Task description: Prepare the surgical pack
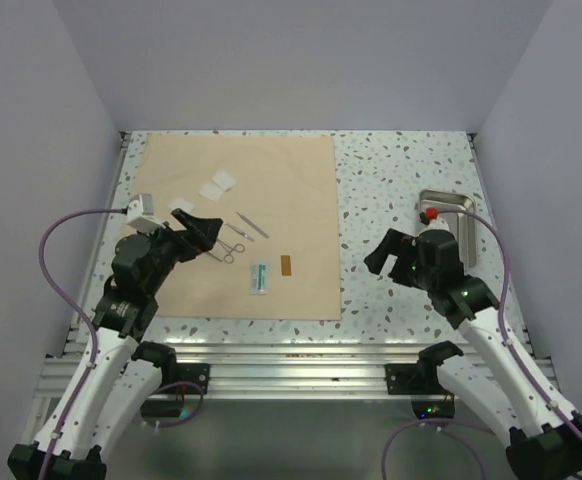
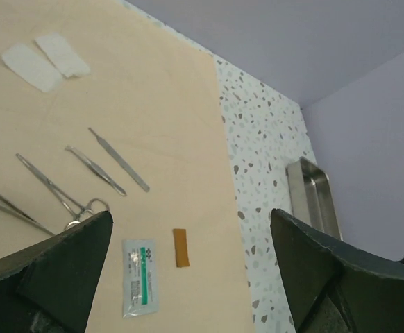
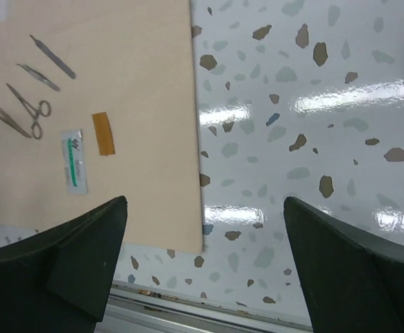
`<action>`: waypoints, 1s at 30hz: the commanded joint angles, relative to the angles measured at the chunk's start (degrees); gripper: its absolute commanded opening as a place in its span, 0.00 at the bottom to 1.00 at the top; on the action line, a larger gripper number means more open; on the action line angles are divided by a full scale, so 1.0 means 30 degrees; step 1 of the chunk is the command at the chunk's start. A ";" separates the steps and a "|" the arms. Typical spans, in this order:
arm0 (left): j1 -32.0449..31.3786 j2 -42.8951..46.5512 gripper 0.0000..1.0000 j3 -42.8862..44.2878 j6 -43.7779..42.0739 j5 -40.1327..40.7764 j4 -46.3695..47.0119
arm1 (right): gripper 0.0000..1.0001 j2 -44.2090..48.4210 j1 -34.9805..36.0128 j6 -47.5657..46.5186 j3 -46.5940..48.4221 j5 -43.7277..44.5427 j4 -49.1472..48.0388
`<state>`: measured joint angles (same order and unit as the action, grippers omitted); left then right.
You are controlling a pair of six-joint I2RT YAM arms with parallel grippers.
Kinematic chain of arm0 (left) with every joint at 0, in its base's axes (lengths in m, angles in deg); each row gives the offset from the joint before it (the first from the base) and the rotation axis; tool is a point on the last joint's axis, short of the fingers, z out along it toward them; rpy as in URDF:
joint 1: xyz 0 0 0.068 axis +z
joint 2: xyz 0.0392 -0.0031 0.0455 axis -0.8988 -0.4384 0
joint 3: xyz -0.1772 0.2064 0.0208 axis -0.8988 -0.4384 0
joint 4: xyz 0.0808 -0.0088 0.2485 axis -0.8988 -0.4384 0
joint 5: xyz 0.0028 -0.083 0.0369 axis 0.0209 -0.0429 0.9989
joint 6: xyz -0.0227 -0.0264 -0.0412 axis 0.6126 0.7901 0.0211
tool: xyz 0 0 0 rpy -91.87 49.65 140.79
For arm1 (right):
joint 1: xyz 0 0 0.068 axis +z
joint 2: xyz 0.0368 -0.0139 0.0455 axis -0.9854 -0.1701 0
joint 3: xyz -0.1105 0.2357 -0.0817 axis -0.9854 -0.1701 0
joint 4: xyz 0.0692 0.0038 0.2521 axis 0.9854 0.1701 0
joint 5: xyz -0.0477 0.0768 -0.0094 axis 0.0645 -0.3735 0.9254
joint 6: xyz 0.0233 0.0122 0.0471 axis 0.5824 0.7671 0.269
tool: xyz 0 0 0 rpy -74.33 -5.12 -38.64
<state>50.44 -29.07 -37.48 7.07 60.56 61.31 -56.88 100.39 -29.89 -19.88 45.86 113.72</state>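
The tan sheet (image 1: 271,190) lies flat on the left half of the table. On it rest white gauze squares (image 1: 218,184), small scissors (image 1: 233,250), three thin steel instruments (image 1: 251,226), a green-printed packet (image 1: 259,276) and a brown strip (image 1: 286,265). The steel tray (image 1: 461,205) stands off the sheet at the right. My left gripper (image 1: 199,228) hovers open over the sheet's left part, above the scissors (image 2: 63,198), with the packet (image 2: 140,276) showing between its jaws. Over bare table right of the sheet's edge (image 3: 195,139), my right gripper (image 1: 389,255) is open and holds nothing.
Speckled tabletop (image 1: 391,180) separates the sheet from the tray. White walls close in the back and both sides. An aluminium rail (image 1: 291,350) runs along the near edge, with both arm bases mounted on it.
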 commanded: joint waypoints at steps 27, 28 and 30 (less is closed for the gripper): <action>-0.2363 -1.4817 0.78 1.0841 -0.2533 0.5050 -0.9948 | 0.94 -0.7821 0.0186 -0.6219 0.4030 -0.1796 0.1610; -0.2393 -1.5140 0.78 1.1018 -0.2213 0.5400 -1.0036 | 0.93 -0.7850 0.0186 -0.6278 0.4030 -0.1941 0.1581; -0.2393 -1.5726 0.79 1.1254 -0.1482 0.6016 -1.0386 | 0.93 -0.7822 0.0186 -0.6307 0.3914 -0.2524 0.1290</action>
<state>43.55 -74.35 -6.18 -0.36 73.39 34.60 -80.31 100.76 -46.85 -10.20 40.47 118.77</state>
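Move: Roughly 25 cm below the open left hand and 5 cm ahead, about 1 cm to its right, lies the hemostat; the fine forceps are some 9 cm ahead and 5 cm right, the scalpel 11 cm ahead and 9 cm right, the long tweezers 4 cm ahead and 4 cm left. The open right hand has the tan strip about 24 cm left, 3 cm ahead and 16 cm below, the packet 31 cm left and level with it. Dropping straight down almost 10 cm, the left hand then reaches forward about 7 cm over the instruments, drifting slightly right late on, while its fingers tip from nearly level to steeply downward, its left side rises and its jaws narrow a little. The right hand sinks about 5 cm beside the mat, swinging left towards the strip and tipping down; it stays open. ##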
